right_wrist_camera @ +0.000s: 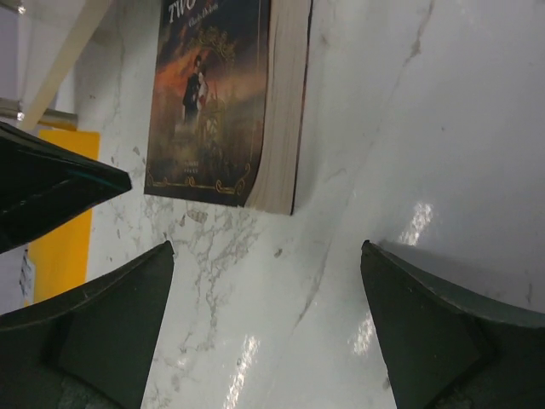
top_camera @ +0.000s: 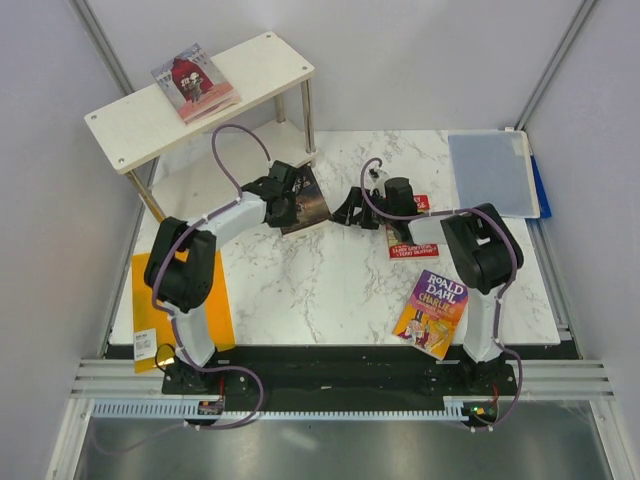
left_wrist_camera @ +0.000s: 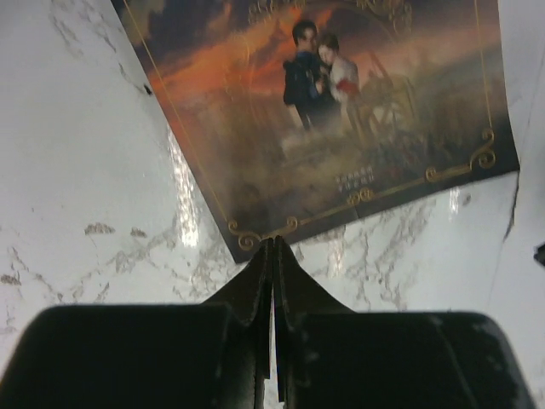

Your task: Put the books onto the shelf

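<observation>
The dark "A Tale of Two Cities" book (top_camera: 314, 196) (left_wrist_camera: 324, 111) (right_wrist_camera: 217, 102) lies flat on the marble table. My left gripper (top_camera: 296, 204) (left_wrist_camera: 274, 244) is shut, with its tips at the book's near edge and nothing between them. My right gripper (top_camera: 349, 209) (right_wrist_camera: 267, 247) stands open just right of that book, over bare marble. A red book (top_camera: 411, 243) lies partly under the right arm. The Roald Dahl book (top_camera: 432, 312) lies at the front right. A pale illustrated book (top_camera: 195, 82) rests on the top board of the shelf (top_camera: 260, 65) at the back left.
A blue-grey folder (top_camera: 490, 172) lies at the table's back right. An orange sheet (top_camera: 222, 318) (right_wrist_camera: 64, 221) lies under the left arm at the front left. Grey walls close in both sides.
</observation>
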`<state>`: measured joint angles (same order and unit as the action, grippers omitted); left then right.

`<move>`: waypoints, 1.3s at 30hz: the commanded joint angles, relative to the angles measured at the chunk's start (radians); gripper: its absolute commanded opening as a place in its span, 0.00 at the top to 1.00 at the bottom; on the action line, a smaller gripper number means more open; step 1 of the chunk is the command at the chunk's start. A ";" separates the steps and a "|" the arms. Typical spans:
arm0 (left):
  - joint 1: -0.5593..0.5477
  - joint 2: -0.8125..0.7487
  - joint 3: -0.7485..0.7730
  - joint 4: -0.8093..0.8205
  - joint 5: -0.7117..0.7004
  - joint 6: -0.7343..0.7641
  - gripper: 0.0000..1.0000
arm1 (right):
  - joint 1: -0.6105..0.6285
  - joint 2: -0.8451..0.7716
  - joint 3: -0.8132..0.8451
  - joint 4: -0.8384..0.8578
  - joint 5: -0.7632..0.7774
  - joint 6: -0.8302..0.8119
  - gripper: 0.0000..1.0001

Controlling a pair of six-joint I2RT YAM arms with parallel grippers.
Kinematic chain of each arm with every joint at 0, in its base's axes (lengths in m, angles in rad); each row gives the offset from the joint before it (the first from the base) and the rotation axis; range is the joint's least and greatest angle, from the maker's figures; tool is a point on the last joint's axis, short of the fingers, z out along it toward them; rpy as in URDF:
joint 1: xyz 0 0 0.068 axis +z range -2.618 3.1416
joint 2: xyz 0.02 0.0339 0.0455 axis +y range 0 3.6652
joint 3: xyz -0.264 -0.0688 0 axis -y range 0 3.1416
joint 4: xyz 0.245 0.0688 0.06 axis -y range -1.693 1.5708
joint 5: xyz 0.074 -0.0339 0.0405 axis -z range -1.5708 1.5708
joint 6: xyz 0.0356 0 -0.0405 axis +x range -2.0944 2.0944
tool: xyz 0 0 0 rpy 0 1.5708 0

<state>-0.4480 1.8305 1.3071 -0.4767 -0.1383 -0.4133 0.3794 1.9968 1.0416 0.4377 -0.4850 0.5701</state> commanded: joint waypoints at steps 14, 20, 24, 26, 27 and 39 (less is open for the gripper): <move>-0.001 0.285 0.271 0.000 -0.110 -0.032 0.98 | 0.058 0.301 0.262 0.322 -0.220 0.254 0.19; -0.001 0.320 0.268 -0.020 -0.087 -0.019 0.98 | 0.101 0.286 0.282 0.332 -0.228 0.258 0.33; -0.003 0.352 0.274 -0.028 -0.058 -0.007 0.98 | 0.102 0.247 0.276 0.343 -0.228 0.260 0.33; -0.003 0.362 0.276 -0.030 -0.043 -0.005 0.98 | 0.102 0.238 0.268 0.354 -0.224 0.261 0.33; -0.003 0.366 0.274 -0.033 -0.038 -0.004 0.98 | 0.102 0.232 0.267 0.358 -0.221 0.264 0.33; -0.018 0.394 0.253 -0.036 -0.023 0.004 0.98 | 0.121 0.296 0.319 0.414 -0.218 0.340 0.33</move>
<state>-0.4496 2.1212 1.5963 -0.4667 -0.2367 -0.4168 0.4477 2.2913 1.2846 0.7723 -0.6586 0.8837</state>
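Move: A Tale of Two Cities lies flat with its middle about 11 cm ahead of the left hand, 3 cm to its right and 4 cm below; the closed left fingers hover near its near-left corner. From the open right hand, the same book is about 12 cm to the left, 5 cm ahead and 3 cm lower. The lower shelf board's middle is roughly 15 cm ahead and 15 cm left of the left hand; the Treehouse book lies some 17 cm right of the right hand and 4 cm back. The left hand, fingers still shut, reaches about 7 cm forward over A Tale of Two Cities and sinks nearly 3 cm until its fingertips rest on the cover a little short of the middle, and it stays there, bearing down. The right hand goes forward, then swings left against the book's right-hand page edge, about 8 cm left in all, rolling its left side up by nearly 20 degrees and narrowing its fingers to about two thirds open; at the end it rises 1 to 2 cm with one finger wedged at the pages and the other above the cover. ##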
